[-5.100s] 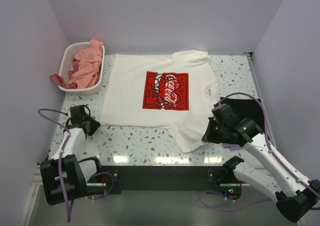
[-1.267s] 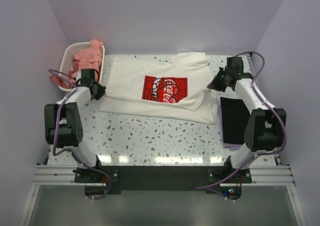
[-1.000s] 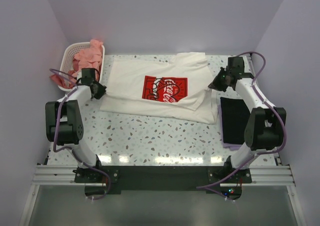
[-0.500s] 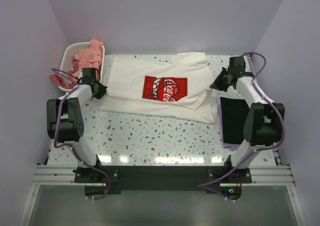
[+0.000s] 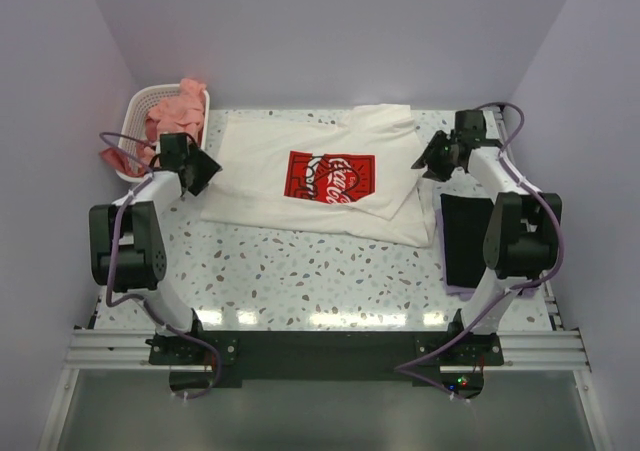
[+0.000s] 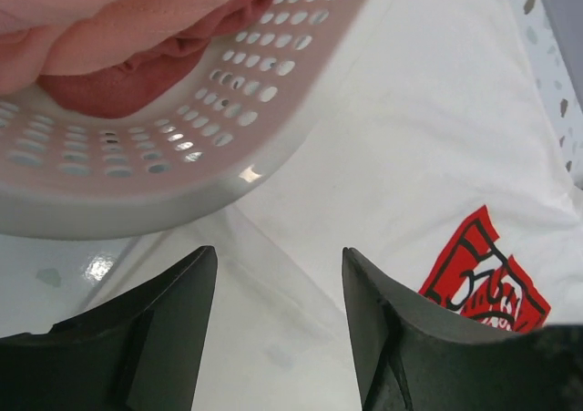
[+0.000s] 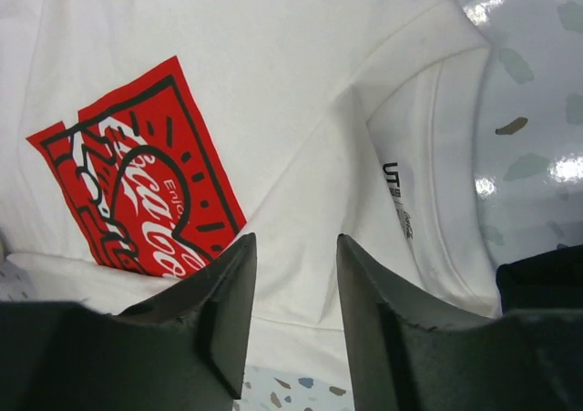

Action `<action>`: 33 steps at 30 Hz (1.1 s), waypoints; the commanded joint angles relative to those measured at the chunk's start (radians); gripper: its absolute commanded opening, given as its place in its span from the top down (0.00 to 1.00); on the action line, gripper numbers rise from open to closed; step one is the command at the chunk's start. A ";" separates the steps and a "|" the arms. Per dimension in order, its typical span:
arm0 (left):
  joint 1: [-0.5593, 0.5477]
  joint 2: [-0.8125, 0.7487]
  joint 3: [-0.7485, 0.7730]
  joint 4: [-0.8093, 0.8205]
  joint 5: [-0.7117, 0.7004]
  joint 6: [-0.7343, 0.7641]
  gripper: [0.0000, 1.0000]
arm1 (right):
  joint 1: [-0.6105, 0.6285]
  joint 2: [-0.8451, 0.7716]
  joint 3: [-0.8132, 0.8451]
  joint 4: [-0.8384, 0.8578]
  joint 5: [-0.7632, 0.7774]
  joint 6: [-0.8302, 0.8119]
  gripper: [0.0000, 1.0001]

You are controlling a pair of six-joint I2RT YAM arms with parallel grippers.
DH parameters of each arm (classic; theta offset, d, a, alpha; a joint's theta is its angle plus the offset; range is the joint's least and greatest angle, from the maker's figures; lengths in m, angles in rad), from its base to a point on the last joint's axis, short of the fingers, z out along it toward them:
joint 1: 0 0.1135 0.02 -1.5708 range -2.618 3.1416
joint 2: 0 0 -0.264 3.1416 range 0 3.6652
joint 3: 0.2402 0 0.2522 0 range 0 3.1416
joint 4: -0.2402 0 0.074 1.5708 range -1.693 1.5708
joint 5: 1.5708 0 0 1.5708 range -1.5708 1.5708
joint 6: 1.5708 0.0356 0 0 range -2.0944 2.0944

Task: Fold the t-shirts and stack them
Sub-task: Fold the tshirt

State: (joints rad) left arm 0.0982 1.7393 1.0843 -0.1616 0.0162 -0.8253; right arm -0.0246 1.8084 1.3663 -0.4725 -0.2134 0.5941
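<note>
The cream-white t-shirt (image 5: 260, 161) with its red logo (image 5: 332, 179) lies at the back of the table, its near part folded over. My left gripper (image 5: 197, 171) is open and empty over the shirt's left edge, next to the basket. In the left wrist view (image 6: 278, 338) cloth (image 6: 410, 138) shows between the spread fingers. My right gripper (image 5: 432, 161) is open and empty over the shirt's right edge by the collar. It also shows in the right wrist view (image 7: 296, 320), above the shirt (image 7: 301, 83). A folded black t-shirt (image 5: 470, 233) lies at the right on a lilac one (image 5: 458, 291).
The white perforated basket (image 5: 135, 106) stands at the back left with salmon-pink t-shirts (image 5: 175, 111) heaped in it. Its wall (image 6: 137, 156) is close above my left fingers. The speckled table (image 5: 320, 271) runs to the front rail; grey walls close in the sides.
Since five seconds ago both arms reached to the back and the shirt's near half was folded over. In the last second both grippers shifted slightly above the cloth.
</note>
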 commanded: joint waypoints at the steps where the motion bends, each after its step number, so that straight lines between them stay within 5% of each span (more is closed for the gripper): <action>1: 0.006 -0.086 -0.026 0.077 0.086 0.020 0.38 | 0.005 0.006 0.073 0.014 -0.043 -0.053 0.53; 10: 0.001 -0.276 -0.158 0.024 0.212 0.040 0.38 | 0.107 -0.162 -0.186 0.096 0.039 -0.037 0.52; 17: 0.000 -0.412 -0.167 -0.067 0.254 0.189 0.37 | 0.178 -0.170 -0.358 0.205 0.052 -0.004 0.54; 33: 0.001 -0.466 -0.231 -0.049 0.335 0.278 0.36 | 0.235 -0.115 -0.426 0.301 0.089 0.079 0.56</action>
State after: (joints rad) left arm 0.0978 1.2888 0.8577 -0.2363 0.3195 -0.5812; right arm 0.2047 1.6844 0.9428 -0.2302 -0.1596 0.6521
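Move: The right hand's aim, the point of the white t-shirt's folded-over flap, lies about 9 cm back, 8 cm left and 9 cm below. From that hand the red print is some 22 cm left and almost level fore and aft, while the folded black shirt is about 14 cm back and 11 cm right. From the left hand, the flap point lies roughly 43 cm right, 10 cm back and a little lower; the basket is some 10 cm ahead and 11 cm left. Back, left and down in one sweep, the open right hand travels about 9 cm back and nearly as far left to the flap's point, ending close above it; whether it touches can't be seen. Meanwhile the empty left hand climbs away from the cloth and the basket, drawing back and right, then sinks slightly, turning some 20 degrees clockwise with its fingers still open. ##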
